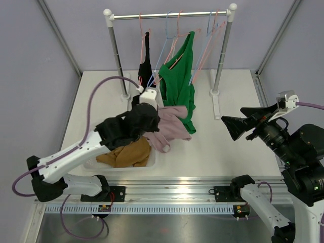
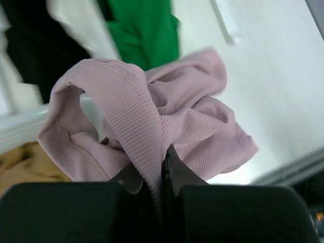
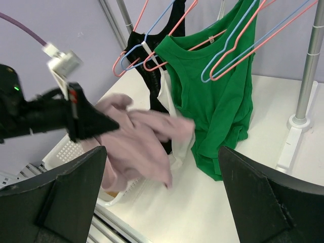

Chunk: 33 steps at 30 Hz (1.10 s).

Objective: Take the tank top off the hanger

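Observation:
A pink ribbed tank top (image 1: pixel 171 129) hangs bunched from my left gripper (image 1: pixel 153 119), over the basket's right rim. In the left wrist view the jaws are closed tight on a fold of the pink tank top (image 2: pixel 152 111), with my left gripper (image 2: pixel 164 164) shut on it. No hanger is in this top. A green tank top (image 1: pixel 178 81) hangs on a pink hanger (image 1: pixel 175 54) on the rail, its hem resting on the table. My right gripper (image 1: pixel 234 120) hovers open to the right, apart from the clothes; its view shows the green tank top (image 3: pixel 217 101) and the pink tank top (image 3: pixel 147 144) ahead.
A white clothes rack (image 1: pixel 169 15) stands at the back with several wire hangers, a black garment (image 1: pixel 146 63) and a white one (image 3: pixel 178 144). A white basket (image 1: pixel 98 164) at the front left holds a mustard garment (image 1: pixel 126 152). The rack's right post (image 1: pixel 221 55) stands beside the green top.

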Tool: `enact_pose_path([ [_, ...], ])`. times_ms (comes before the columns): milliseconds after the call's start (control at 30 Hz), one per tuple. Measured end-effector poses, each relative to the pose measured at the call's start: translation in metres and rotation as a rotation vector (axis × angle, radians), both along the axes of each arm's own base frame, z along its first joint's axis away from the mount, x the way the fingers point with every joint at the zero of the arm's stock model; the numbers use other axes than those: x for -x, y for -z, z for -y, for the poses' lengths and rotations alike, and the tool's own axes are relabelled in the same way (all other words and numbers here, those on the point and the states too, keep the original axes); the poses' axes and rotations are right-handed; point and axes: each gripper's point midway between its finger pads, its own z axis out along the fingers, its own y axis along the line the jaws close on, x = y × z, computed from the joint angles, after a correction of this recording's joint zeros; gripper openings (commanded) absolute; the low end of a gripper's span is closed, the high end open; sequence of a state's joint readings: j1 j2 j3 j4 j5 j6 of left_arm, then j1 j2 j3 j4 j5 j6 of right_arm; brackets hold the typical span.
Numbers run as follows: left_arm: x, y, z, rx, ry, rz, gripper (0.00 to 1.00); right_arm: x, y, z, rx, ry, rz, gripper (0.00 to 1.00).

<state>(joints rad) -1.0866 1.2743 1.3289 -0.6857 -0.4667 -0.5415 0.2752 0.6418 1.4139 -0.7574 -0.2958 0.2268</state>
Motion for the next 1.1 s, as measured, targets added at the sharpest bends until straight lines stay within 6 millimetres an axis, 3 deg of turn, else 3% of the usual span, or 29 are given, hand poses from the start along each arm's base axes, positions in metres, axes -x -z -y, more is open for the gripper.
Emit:
enact_pose_path([
  [100,-0.016,-0.029,-0.051,0.016,-0.126,0.057,0.0,0.0,0.0,0.0,0.003,0.002,0.001,1.0],
  [167,-0.02,-0.038,-0.077,0.014,-0.183,0.072,0.0,-0.001,0.0,0.0,0.003,0.003,0.0,1.0],
  [267,-0.025,-0.041,-0.116,0.007,-0.277,0.078,0.0,-0.002,0.001,0.0,0.004,0.004,-0.003,1.0],
  [333,-0.027,-0.031,-0.14,-0.007,-0.342,0.066,0.0,-0.003,0.001,0.0,0.003,0.004,-0.003,1.0],
  [433,-0.026,0.007,-0.171,-0.041,-0.439,0.003,0.0,-0.008,0.001,-0.001,0.004,0.005,-0.011,0.99],
  [533,-0.019,0.069,-0.194,-0.104,-0.529,-0.115,0.0,-0.019,0.003,-0.005,0.0,0.005,-0.031,0.99],
  [700,0.001,0.166,-0.203,-0.18,-0.58,-0.331,0.0,-0.046,0.006,-0.017,-0.017,-0.013,-0.077,0.99],
  [833,0.004,0.203,-0.199,-0.18,-0.609,-0.424,0.0,-0.076,0.011,-0.036,-0.031,-0.069,-0.155,0.99],
  [867,0.002,0.205,-0.197,-0.169,-0.615,-0.427,0.05,-0.084,0.013,-0.041,-0.034,-0.083,-0.176,0.99],
  [900,0.0,0.204,-0.196,-0.155,-0.62,-0.423,0.24,-0.094,0.015,-0.047,-0.039,-0.095,-0.202,0.99],
  [967,-0.001,0.198,-0.194,-0.12,-0.623,-0.406,0.44,-0.112,0.019,-0.056,-0.044,-0.11,-0.239,1.0],
  [1000,-0.002,0.191,-0.193,-0.094,-0.623,-0.389,0.69,-0.119,0.021,-0.059,-0.045,-0.112,-0.255,1.0],
  [1100,-0.005,0.158,-0.19,0.006,-0.621,-0.317,0.92,-0.139,0.026,-0.07,-0.054,-0.116,-0.301,0.99],
])
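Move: The white basket stands some 21 cm left of the left hand, which holds the pink tank top, roughly level fore and aft and 22 cm below; the brown top inside sits 3 cm nearer and 20 cm left. From the right hand the hanging green tank top is about 28 cm ahead, 15 cm left and 19 cm lower; the empty hangers hang some 30 cm ahead, 5 cm left, at about hand height. Swinging left about 20 cm and slightly up at first, the left hand carries the pink tank top over the basket, turning some 35 degrees counter-clockwise and tipping down, then sinks steeply, opens its fingers to let go and starts back up. Meanwhile the right hand, open and empty, reaches forward about 14 cm and half as far left towards the green tank top. ##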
